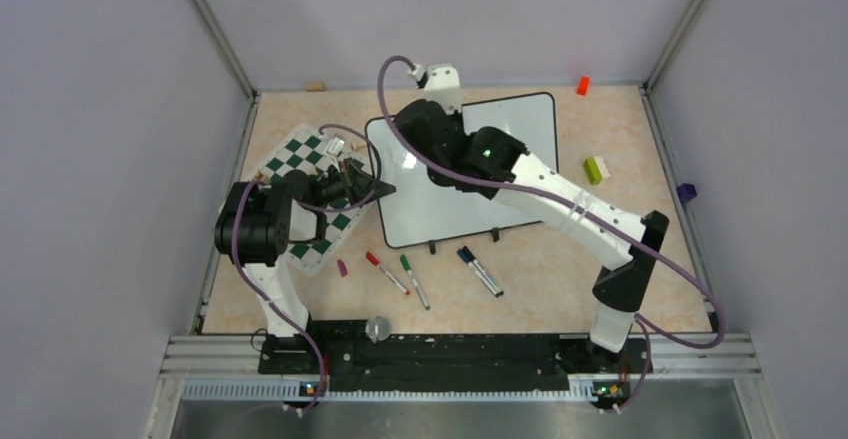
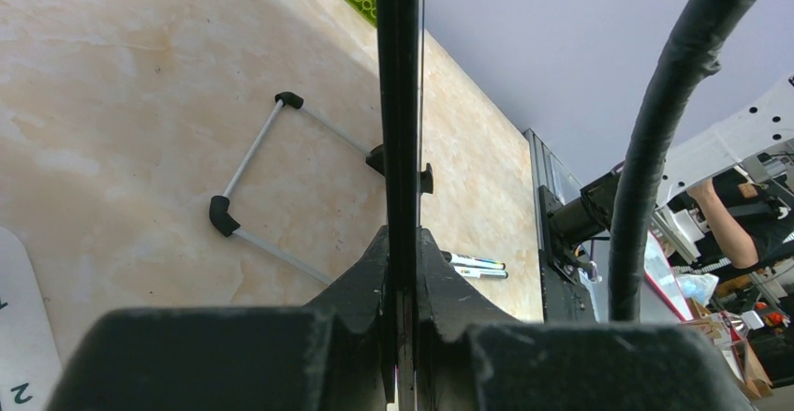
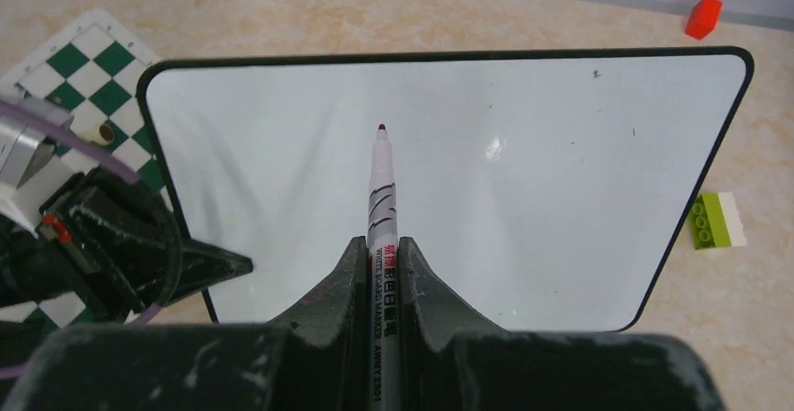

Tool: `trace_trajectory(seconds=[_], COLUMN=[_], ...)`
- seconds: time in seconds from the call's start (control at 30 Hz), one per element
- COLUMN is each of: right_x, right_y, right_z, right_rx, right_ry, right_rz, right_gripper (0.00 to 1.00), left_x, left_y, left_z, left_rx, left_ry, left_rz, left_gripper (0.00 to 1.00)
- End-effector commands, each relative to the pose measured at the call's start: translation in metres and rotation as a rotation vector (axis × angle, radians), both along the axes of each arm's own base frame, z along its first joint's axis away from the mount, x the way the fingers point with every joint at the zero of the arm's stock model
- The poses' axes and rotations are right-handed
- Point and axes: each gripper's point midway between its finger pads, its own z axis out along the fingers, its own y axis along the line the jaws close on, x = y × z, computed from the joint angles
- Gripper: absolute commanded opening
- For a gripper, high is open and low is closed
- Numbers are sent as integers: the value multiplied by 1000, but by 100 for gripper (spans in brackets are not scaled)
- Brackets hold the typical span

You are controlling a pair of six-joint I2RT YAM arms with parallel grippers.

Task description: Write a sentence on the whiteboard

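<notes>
The whiteboard (image 1: pixel 520 139) stands at a slant in the middle of the table, white and glossy with a thin black frame. My left gripper (image 1: pixel 383 188) is shut on its left edge; in the left wrist view the frame (image 2: pixel 398 74) runs edge-on between the fingers of the left gripper (image 2: pixel 401 242). My right gripper (image 3: pixel 381 240) is shut on a white whiteboard marker (image 3: pixel 382 186), whose dark red tip points at the whiteboard (image 3: pixel 524 168) near its upper middle. No sentence is on the whiteboard yet; the surface that shows is plain white. In the top view the right arm's wrist (image 1: pixel 440 124) hides its fingers.
A green-and-white chess mat (image 1: pixel 305 174) lies left of the board under the left arm. Red (image 1: pixel 386 272), green (image 1: pixel 414 281) and dark (image 1: pixel 480 270) markers and a pink cap (image 1: pixel 342 268) lie near the front. A red block (image 1: pixel 582 85), green-white brick (image 1: pixel 597 168) and purple block (image 1: pixel 685 192) sit right.
</notes>
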Motion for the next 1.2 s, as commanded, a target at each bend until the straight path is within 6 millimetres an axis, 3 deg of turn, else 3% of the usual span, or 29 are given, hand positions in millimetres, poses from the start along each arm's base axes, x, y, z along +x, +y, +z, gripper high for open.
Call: trace_trajectory(seconds=[0.0, 0.17, 0.37, 0.5, 0.67, 1.17], right_x=[-15, -19, -11, -5, 0, 13], right_y=[10, 41, 61, 66, 77, 99], right_z=[14, 16, 22, 26, 5, -15], right_rx=[-103, -146, 16, 38, 51, 45], right_ry=[-96, -65, 14, 12, 75, 111], right_rz=[-37, 187, 348, 350, 372, 432], right_gripper=[0, 0, 0, 0, 0, 0], left_x=[-7, -8, -9, -11, -13, -13], left_y=[-2, -2, -2, -2, -1, -2], left_z=[5, 5, 5, 5, 4, 4], left_rx=[22, 24, 24, 24, 23, 22], left_ry=[-104, -107, -107, -105, -104, -102], left_rz=[-53, -54, -51, -44, -36, -34], left_gripper=[0, 0, 0, 0, 0, 0])
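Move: The right hand, holding the marker tip forward and down, has the whiteboard's middle about 7 cm ahead, 5 cm to its right and some 19 cm below. The left gripper on the board's left edge is about 13 cm to its left, level with it fore and aft, and 20 cm lower; the blue markers lie roughly 7 cm back, 9 cm right and 33 cm down. From the left hand, the board's middle is some 18 cm right, 6 cm ahead and at about the same height. The right hand sweeps about 9 cm left across the face of the whiteboard with the marker still pinched, first easing back a couple of centimetres and slightly down, then coming forward again and rising, and finally sinking past its starting height to end about 4 cm lower, near the board's left edge. Its wrist swings some 25 degrees counter-clockwise and tips down a little, while the left hand stays in place and keeps its pinch on that edge; whether the marker's tip touches the board can't be seen. ##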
